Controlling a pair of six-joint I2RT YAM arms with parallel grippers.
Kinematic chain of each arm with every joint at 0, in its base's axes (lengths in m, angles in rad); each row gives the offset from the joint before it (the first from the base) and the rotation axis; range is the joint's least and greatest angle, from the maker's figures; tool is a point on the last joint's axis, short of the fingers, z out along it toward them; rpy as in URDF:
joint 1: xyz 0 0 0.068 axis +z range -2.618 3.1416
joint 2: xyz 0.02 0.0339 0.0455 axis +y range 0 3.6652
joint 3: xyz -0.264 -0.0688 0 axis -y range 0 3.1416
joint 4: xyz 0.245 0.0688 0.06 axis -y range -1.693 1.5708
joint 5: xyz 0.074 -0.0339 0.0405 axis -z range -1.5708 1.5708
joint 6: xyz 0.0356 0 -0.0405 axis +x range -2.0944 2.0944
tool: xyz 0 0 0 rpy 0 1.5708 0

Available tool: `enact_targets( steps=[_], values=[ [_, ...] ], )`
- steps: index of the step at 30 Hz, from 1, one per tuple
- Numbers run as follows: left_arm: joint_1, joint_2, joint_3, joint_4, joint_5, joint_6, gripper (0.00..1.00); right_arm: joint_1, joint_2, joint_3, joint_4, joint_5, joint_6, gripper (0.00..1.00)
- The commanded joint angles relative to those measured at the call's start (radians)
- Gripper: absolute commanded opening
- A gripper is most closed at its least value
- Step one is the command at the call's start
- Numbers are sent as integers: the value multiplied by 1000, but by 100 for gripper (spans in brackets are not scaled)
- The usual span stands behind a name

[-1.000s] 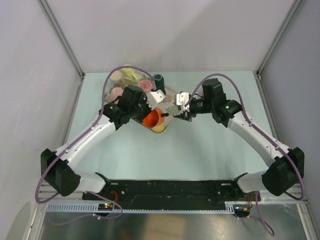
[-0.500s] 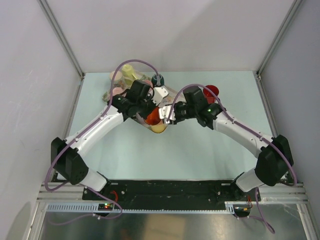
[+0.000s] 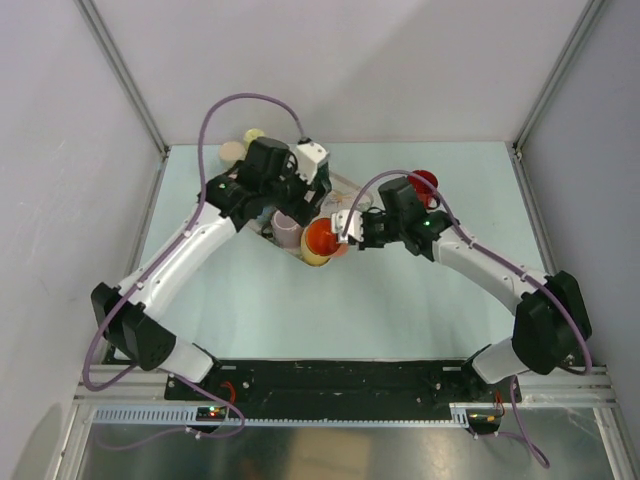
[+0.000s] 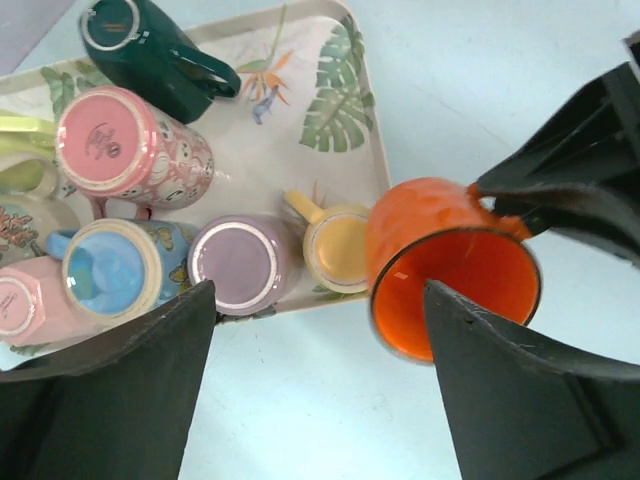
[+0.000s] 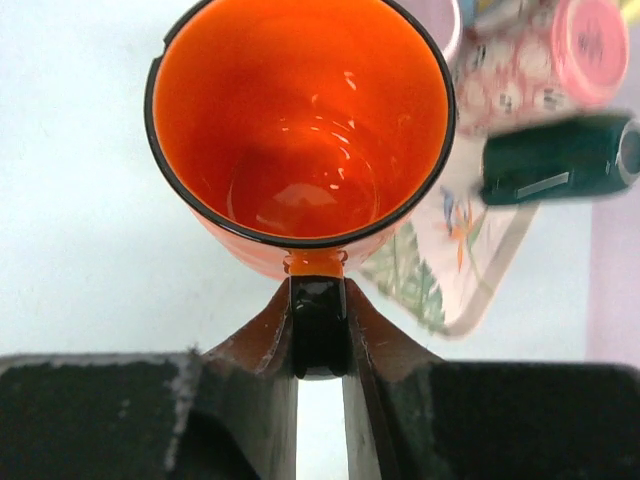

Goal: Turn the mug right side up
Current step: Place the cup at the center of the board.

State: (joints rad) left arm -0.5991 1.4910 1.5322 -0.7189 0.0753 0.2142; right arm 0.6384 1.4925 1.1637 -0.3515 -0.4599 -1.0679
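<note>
The orange mug [image 3: 322, 238] with a black rim hangs just off the tray's near right corner, its mouth turned up toward the cameras. My right gripper [image 5: 320, 300] is shut on the orange mug's black handle [image 5: 320, 325], and the glossy inside of the orange mug [image 5: 300, 120] fills that view. From the left wrist, the orange mug [image 4: 450, 270] sits beside my right finger, with the right arm's dark fingers [image 4: 585, 190] behind it. My left gripper [image 4: 318, 330] is open and holds nothing; it hovers over the tray's near edge, to the left of the mug [image 3: 300, 205].
A leaf-patterned tray [image 4: 375, 150] carries several upside-down mugs: dark green [image 4: 150, 45], pink [image 4: 130, 145], lilac [image 4: 240, 265], yellow [image 4: 338, 245] and blue [image 4: 110, 270]. A red cup [image 3: 425, 182] stands behind the right arm. Frame posts rise at the back corners.
The left gripper has let go of the orange mug, opened wide and drawn back over the tray. The right gripper has shut on the mug's handle.
</note>
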Motion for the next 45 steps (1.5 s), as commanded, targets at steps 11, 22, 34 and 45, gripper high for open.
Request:
enact_targets(
  steps=[11,22,34,45],
  values=[
    [155,13,81,12,114,-127,90,-455,-202,-63,123,-120,523,0],
    [177,49,110,12,91,-50,90,-820,51,43,418,-14,741,0],
    [196,79,118,13,17,-7,90,-872,401,309,409,20,726,0],
    [203,69,85,12,31,-27,90,-827,506,362,296,31,613,0]
  ],
)
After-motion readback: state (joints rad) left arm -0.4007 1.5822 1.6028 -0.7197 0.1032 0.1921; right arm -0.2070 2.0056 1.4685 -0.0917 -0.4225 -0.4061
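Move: The orange mug is already held by its handle in the right hand, the left hand open beside it. Its free spot on the table lies about 27 cm ahead of the right hand, 31 to the right and 13 below; the red mug stands some 6 cm nearer and 10 to the left of that spot, the yellow mug about 3 cm ahead and 8 left of the right hand. From the left hand the spot is roughly 21 cm ahead, 43 right. Right hand carries orange mug 35 cm right, 23 forward, turning clockwise, sinking late beside red mug; left withdraws forward-left. ##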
